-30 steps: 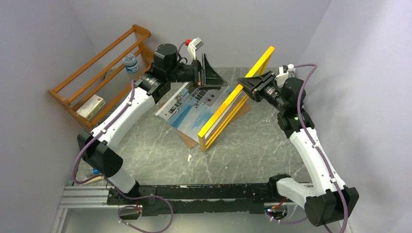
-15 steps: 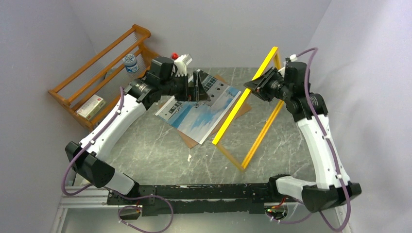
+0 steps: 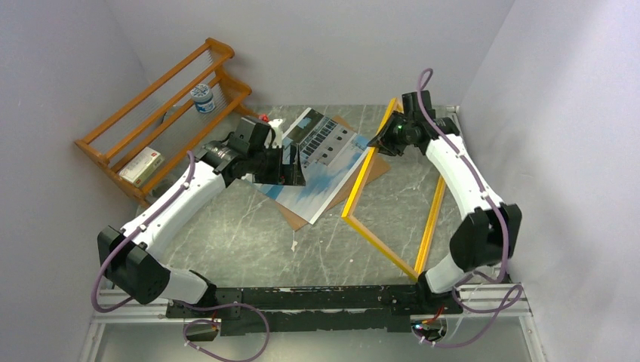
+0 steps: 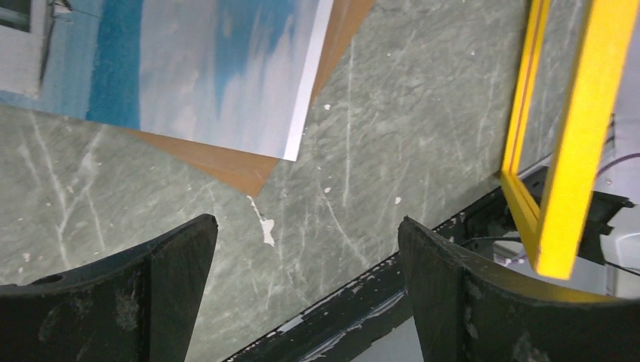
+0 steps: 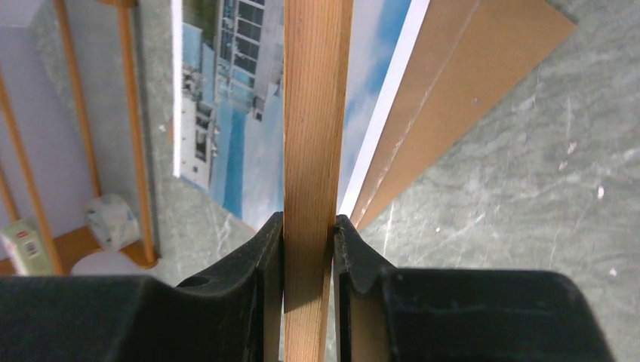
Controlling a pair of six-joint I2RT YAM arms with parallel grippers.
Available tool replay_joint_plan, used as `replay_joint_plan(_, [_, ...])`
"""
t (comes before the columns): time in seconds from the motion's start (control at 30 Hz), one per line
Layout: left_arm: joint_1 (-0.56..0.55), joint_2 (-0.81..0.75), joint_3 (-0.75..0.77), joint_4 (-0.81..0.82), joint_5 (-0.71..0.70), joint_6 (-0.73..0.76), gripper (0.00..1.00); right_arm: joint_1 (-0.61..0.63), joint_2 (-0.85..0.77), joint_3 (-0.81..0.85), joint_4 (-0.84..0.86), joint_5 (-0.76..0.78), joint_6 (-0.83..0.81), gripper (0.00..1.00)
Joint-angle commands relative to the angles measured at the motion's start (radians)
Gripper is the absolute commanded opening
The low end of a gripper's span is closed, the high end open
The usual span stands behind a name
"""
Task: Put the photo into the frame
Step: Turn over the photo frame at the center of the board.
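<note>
The photo (image 3: pixel 328 162), a white building against blue sky, lies face up on a brown hardboard panel (image 3: pixel 302 215) at the table's middle back. My left gripper (image 3: pixel 290 167) is open and empty, just above the photo's left edge. In the left wrist view (image 4: pixel 304 222) the jaws stand wide apart over bare table, with the photo (image 4: pixel 189 68) beyond them. My right gripper (image 3: pixel 385 139) is shut on the left bar of the yellow frame (image 3: pixel 360 181). The frame stands tilted right of the photo. The right wrist view shows the gripper (image 5: pixel 309 226) clamped on its wood-coloured bar (image 5: pixel 313 113).
An orange-brown slatted rack (image 3: pixel 162 98) stands at the back left, holding a small jar (image 3: pixel 202 98) and a box (image 3: pixel 141 166). A white scrap (image 3: pixel 293 243) lies on the table in front of the panel. Grey walls close in on three sides.
My right arm turned the frame and lowered it beside the photo. My left gripper dropped lower and came nearer, to the photo's left edge.
</note>
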Motion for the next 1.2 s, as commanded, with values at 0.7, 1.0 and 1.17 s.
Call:
replay_joint_plan(0.7, [0.028, 0.069, -0.106, 0.06, -0.052, 0.012, 0.94, 0.104, 0.347, -0.021, 0.154, 0.324, -0.29, 0.06])
replay_joint_plan(1.0, [0.04, 0.238, -0.02, 0.089, 0.024, -0.001, 0.94, 0.061, 0.353, -0.119, 0.207, 0.345, -0.286, 0.1])
replay_joint_plan(1.17, [0.041, 0.311, 0.029, 0.101, 0.017, 0.003, 0.94, 0.037, 0.367, -0.095, 0.192, 0.403, -0.219, 0.16])
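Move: The right hand grips an edge of the frame, which hangs tilted; the bare spot for it is centred about 10 cm back, 8 cm to the right and 20 cm below. The photo lies about 27 cm left and 3 cm ahead of this hand, the brown board under it about 23 cm left and 1 cm ahead, both 20 cm down. From the empty left hand the bare spot is some 49 cm right, 2 cm ahead, 21 cm below. Still pinching the frame's edge, the right hand sinks some 18 cm towards the bare spot; left sinks 10. ##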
